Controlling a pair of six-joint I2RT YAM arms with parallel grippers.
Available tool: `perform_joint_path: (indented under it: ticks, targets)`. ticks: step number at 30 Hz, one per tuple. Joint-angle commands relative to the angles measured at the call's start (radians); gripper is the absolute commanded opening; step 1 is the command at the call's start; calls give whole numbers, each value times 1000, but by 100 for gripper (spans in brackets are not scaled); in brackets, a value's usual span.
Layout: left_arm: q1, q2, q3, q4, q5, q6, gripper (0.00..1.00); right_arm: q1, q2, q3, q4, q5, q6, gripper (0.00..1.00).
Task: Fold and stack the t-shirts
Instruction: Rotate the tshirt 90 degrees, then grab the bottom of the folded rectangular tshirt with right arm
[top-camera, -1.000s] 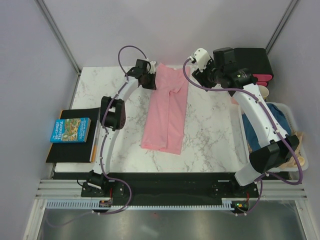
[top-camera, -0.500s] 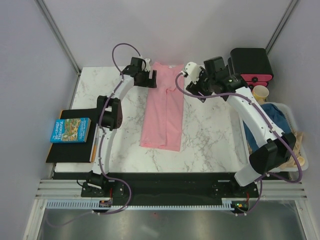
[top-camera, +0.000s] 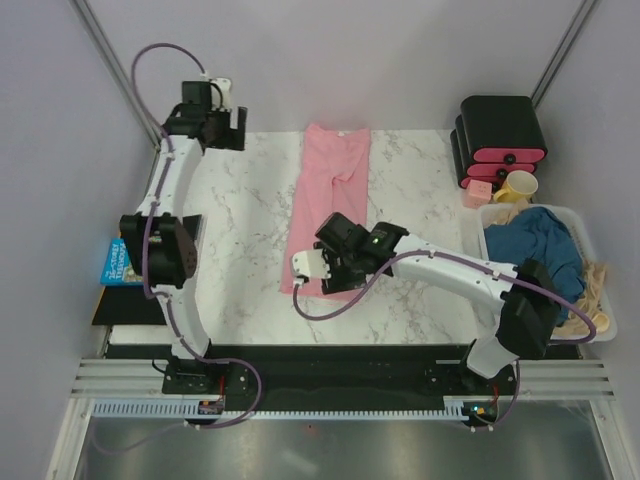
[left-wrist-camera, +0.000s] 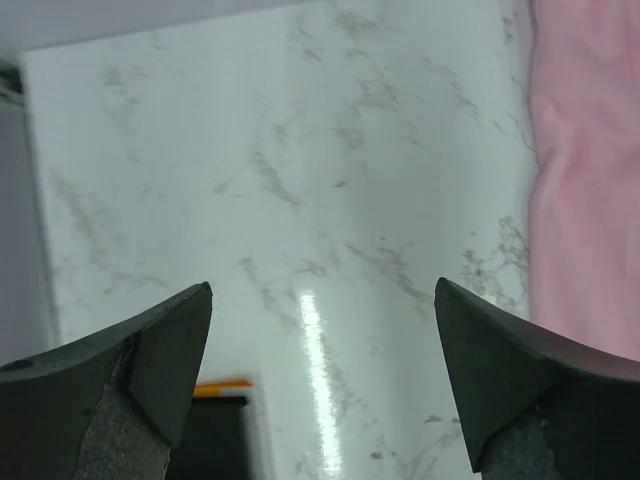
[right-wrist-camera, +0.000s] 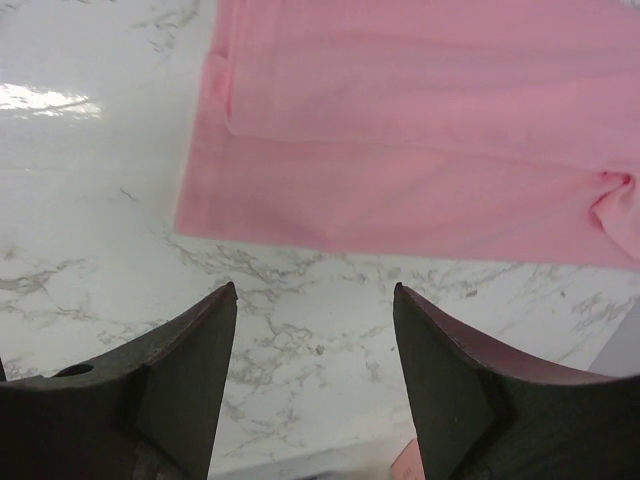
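The light pink t-shirt lies as a long narrow strip down the middle of the marble table, its collar at the far edge. My right gripper hovers open over the strip's near end. In the right wrist view the pink t-shirt lies flat ahead of my right gripper, with only bare marble between the fingers. My left gripper is open at the far left corner, apart from the cloth. The left wrist view shows my left gripper empty and the pink t-shirt at the right. The dark teal-blue t-shirt is bunched in a bin.
A white bin stands at the right edge. Behind it are black boxes with pink fronts and a yellow cup. A blue book lies on a black mat at the left, partly hidden by the left arm.
The left gripper opened, let go of the pink t-shirt's far end and pulled away to the far left corner. The right arm swung from the far end to the shirt's near end.
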Motion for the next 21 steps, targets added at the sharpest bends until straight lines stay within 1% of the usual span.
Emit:
perform_joint_path:
  ticks: [1, 2, 5, 9, 14, 21]
  targets:
    - [63, -175, -19, -86, -66, 120, 100, 96, 30, -47, 94, 48, -39, 72]
    - [75, -224, -40, -89, -66, 132, 100, 113, 50, -52, 116, 51, -36, 72]
    - [107, -302, -90, -95, -76, 152, 100, 156, 102, -55, 137, 49, -11, 71]
    - [121, -368, -137, -109, -85, 161, 100, 174, 160, -67, 193, 22, 13, 71]
    - [129, -402, -154, -132, -100, 171, 100, 177, 231, -69, 245, 6, 82, 71]
    - [132, -404, -121, -140, -112, 192, 100, 174, 257, -133, 366, 21, 142, 70]
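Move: The near edge of the pink t-shirt lies about 12 cm below the right hand, roughly 4 cm back and 5 cm to its left. From that hand, the black board with the books has its middle about 36 cm left and 8 cm ahead, and the white bin with the blue cloth some 38 cm right and 9 cm ahead. From the empty left hand, that near edge is some 33 cm back, 17 cm right and 19 cm below. Down towards the t-shirt's near edge sinks the right hand, about 10 cm, after first easing back and left by roughly 4 to 6 cm, with its fingers kept open and the wrist barely turning. The left hand, already empty and wide open, goes on withdrawing from the shirt: up, left and back by some 10 cm each way, dipping a little at the end. ##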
